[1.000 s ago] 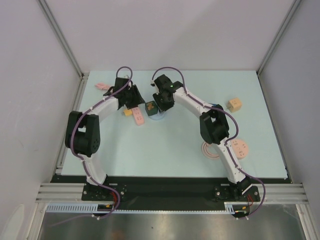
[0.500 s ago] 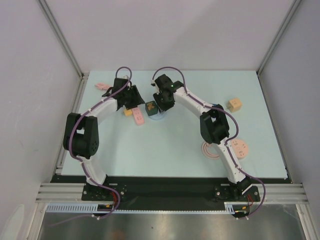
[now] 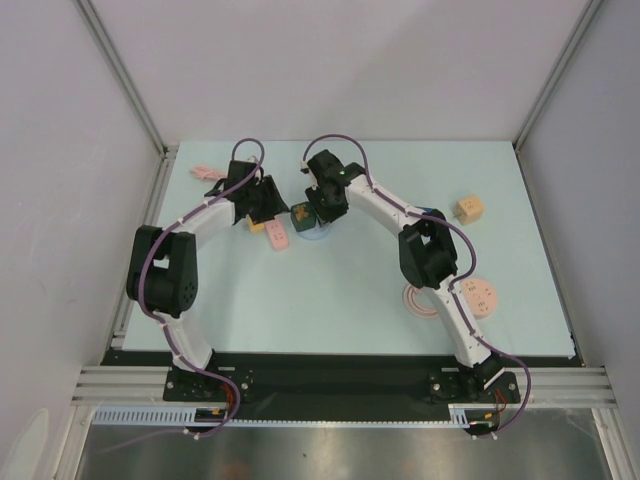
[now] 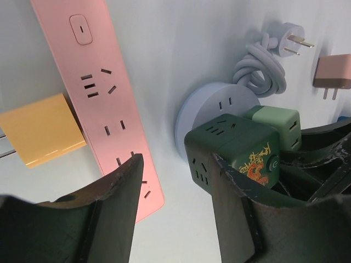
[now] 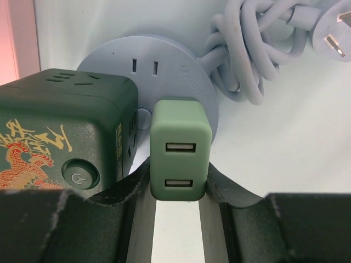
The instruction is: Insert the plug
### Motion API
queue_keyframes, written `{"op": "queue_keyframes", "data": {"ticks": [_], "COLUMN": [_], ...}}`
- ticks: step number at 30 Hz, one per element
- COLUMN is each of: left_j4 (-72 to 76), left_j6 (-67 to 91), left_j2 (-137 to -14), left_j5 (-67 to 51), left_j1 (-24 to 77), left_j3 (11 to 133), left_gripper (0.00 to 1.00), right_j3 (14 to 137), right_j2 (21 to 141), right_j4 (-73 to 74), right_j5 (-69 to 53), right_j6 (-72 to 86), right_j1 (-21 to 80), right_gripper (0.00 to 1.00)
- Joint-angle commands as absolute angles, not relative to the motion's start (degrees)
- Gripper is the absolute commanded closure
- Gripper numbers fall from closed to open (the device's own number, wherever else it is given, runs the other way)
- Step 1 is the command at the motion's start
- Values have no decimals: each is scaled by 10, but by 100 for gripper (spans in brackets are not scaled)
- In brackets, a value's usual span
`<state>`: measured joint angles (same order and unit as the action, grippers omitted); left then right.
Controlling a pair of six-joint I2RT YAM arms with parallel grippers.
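The plug (image 5: 180,148) is a light green charger block with two USB ports, and my right gripper (image 5: 178,169) is shut on its sides. It hangs over the round lavender socket (image 5: 181,71), right beside the dark green cube socket (image 5: 60,126) with a dragon print. Its prongs are hidden. In the left wrist view my left gripper (image 4: 175,164) is open with the end of the pink power strip and table between its fingers. One of those fingers (image 4: 236,213) stands against the near face of the cube (image 4: 236,145). From above, both grippers (image 3: 268,200) (image 3: 320,208) meet around the cube (image 3: 301,213).
A pink power strip (image 4: 101,82) and a yellow block (image 4: 38,129) lie left of the cube. A coiled white cable with its plug (image 4: 263,66) and a brown adapter (image 4: 332,71) lie behind. An orange cube (image 3: 468,208) and a pink round socket (image 3: 481,297) sit to the right.
My left gripper has shifted slightly right, closer to the dark green cube. The right gripper keeps the plug in the same place.
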<state>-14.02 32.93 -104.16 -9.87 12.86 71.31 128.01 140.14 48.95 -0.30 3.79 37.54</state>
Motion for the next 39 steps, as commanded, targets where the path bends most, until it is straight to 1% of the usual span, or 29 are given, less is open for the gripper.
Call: {"op": "queue_keyframes", "data": {"ticks": [1,3,4,10,21,32,39], "left_j4": [-121,-120,-121,-122,-125,-125,-127], "left_j6": [323,323,323,321,316,311,310], "left_j2": [-1032,-1028,-1026,-1018,-1015,-1018,-1023], "left_j5": [-123,-123,-122,-120,-114,-114,-113], "left_j1": [130,130,130,130,130,130,130], "left_j3": [707,703,702,698,700,703,704], "left_gripper": [44,44,43,43,43,43,43], "right_j3": [1292,1294,1295,1299,1301,1269,1255], "right_j2": [1434,1430,1428,1418,1384,1340,1321], "right_j4": [534,537,537,537,537,520,512], "right_j5": [-10,-17,-18,-19,-24,-32,-37], "right_j6": [18,16,15,10,6,14,19], "right_j1": [379,379,379,379,377,374,370], "right_gripper": [71,64,57,45,41,36,35]}}
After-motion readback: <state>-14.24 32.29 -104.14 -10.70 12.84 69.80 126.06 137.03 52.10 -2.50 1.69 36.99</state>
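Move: The green plug is already between the right fingers, at the round socket, whose middle is about 2 cm left, 1 cm ahead and 3 cm below the right hand. From that hand, the dark green adaptor is some 4 cm left and 1 cm ahead at its height; the cable bundle is roughly 5 cm ahead, 3 cm right and 3 cm lower. From the left hand, the green plug is about 9 cm right, 1 cm ahead and 3 cm below. The right fingers open and let go of the green plug, easing 1 cm right, then 1 cm back and up. ##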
